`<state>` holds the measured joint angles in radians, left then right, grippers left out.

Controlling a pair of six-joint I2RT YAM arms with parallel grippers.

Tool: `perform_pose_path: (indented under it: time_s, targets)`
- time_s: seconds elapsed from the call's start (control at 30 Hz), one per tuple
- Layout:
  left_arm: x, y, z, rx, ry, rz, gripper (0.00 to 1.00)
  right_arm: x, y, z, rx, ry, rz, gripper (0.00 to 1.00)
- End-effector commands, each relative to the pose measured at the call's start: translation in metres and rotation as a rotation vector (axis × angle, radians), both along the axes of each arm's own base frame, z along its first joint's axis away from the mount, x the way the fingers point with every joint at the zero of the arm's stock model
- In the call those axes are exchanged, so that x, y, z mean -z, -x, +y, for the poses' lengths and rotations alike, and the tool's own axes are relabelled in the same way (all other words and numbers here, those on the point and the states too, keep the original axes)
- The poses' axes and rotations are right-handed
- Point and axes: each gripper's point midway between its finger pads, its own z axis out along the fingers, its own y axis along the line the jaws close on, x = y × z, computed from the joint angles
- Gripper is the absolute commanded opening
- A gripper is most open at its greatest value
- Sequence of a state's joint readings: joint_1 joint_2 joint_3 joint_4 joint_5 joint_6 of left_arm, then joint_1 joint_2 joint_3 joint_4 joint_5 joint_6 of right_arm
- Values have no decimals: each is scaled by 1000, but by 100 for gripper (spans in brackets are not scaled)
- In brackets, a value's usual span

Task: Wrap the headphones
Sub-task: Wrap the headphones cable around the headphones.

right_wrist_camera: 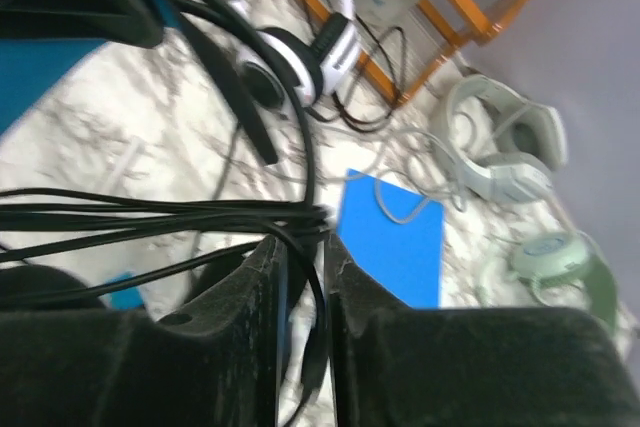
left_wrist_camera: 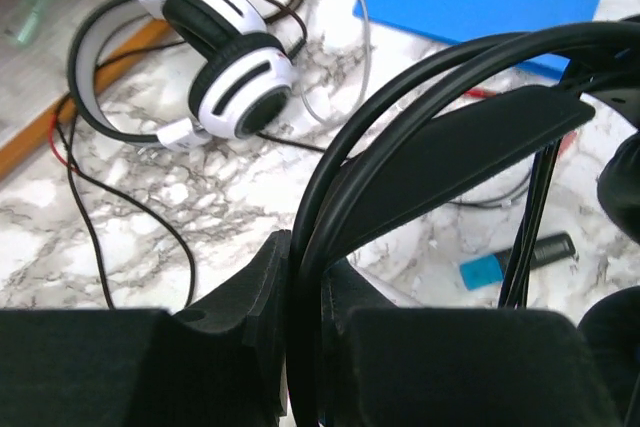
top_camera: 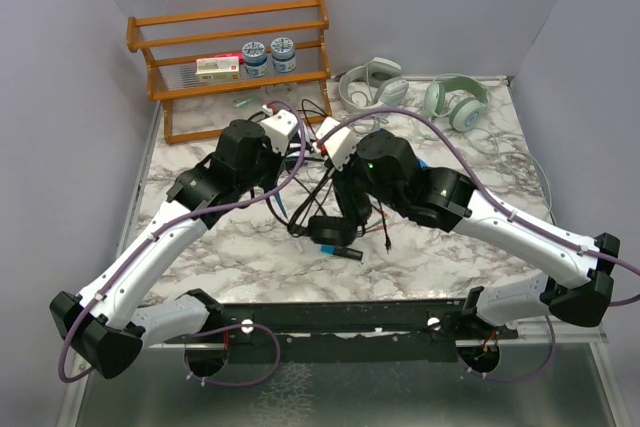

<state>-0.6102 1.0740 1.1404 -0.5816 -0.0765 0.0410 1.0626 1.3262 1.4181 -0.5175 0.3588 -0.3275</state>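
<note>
My left gripper [left_wrist_camera: 308,257] is shut on the thin headband of the all-black headphones [left_wrist_camera: 450,147], holding them up over the middle of the table; an ear cup [top_camera: 330,232] hangs low. Several loops of their black cable [right_wrist_camera: 150,212] cross the tips of my right gripper [right_wrist_camera: 303,247]. Its jaws stand a little apart, with one strand running loosely down between them. The white-and-black headphones [left_wrist_camera: 225,67] lie on the marble beyond. A pale grey-white pair and a pale green pair rest at the back right.
A wooden rack [top_camera: 235,57] holding small tubs and a box stands at the back left. A blue sheet [right_wrist_camera: 390,247] lies on the table under a grey cord. A blue-and-black marker [left_wrist_camera: 515,260] lies near the centre. Loose cables trail around the rack's foot.
</note>
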Motion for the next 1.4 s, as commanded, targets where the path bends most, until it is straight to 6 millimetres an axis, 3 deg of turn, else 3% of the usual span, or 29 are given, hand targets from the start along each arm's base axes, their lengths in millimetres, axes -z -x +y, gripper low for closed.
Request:
perform_pose_path:
  time_s: [0.0,0.23,0.47,0.63,0.83,0.93,1.0,1.03,1.17,1.37]
  targets:
    - [8,24,-10,79,3,145,0,-13,-26,-24,171,25,-79,30]
    - [-13,34,-13,73,85,149,0,-2,-35,-47,202,11,-19,48]
    - [-30,51,-24,131,170,192,0,12,-42,-62,239,-25,54,54]
    - [-32,55,-30,122,205,263,0,9,-44,-71,258,-169,87,60]
    - [-36,55,-33,91,241,288,0,17,-71,-130,442,-295,133,68]
    - [-47,55,-38,87,283,300,0,24,-65,-135,461,-369,160,82]
    - [-55,55,-42,78,317,311,0,35,-58,-135,459,-394,195,98]
    - [-59,54,-43,75,329,313,0,41,-54,-135,462,-402,213,100]
    - [-71,53,-48,73,359,327,0,60,-42,-149,518,-428,225,100]
    - [-87,51,-53,81,391,317,0,51,-21,-164,515,-550,162,92]
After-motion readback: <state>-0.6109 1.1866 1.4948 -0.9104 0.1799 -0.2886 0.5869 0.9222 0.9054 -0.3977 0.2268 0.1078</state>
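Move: The right gripper still has the wrapped cable in its barely open fingers. The cable's plug end hangs about 12 cm to its right, 9 cm back and some 15 cm lower. The lower earcup is roughly 11 cm straight back and 8 cm below; the blue folder lies on the table 12 cm ahead, 9 cm right and some 30 cm down. From the left gripper, closed on the headband, the plug end hangs about 18 cm right, 11 cm back and 9 cm lower. Open the right gripper wide to let go of the wrapped cable and swing it some 15 cm right, forward at first, then back and down, towards the hanging plug end. Keep the left gripper's pinch on the headband; draw it back about 5 cm, dipping first, then rising clear, tilting the fingers down nearly 20 degrees and dropping the hand's left side. ##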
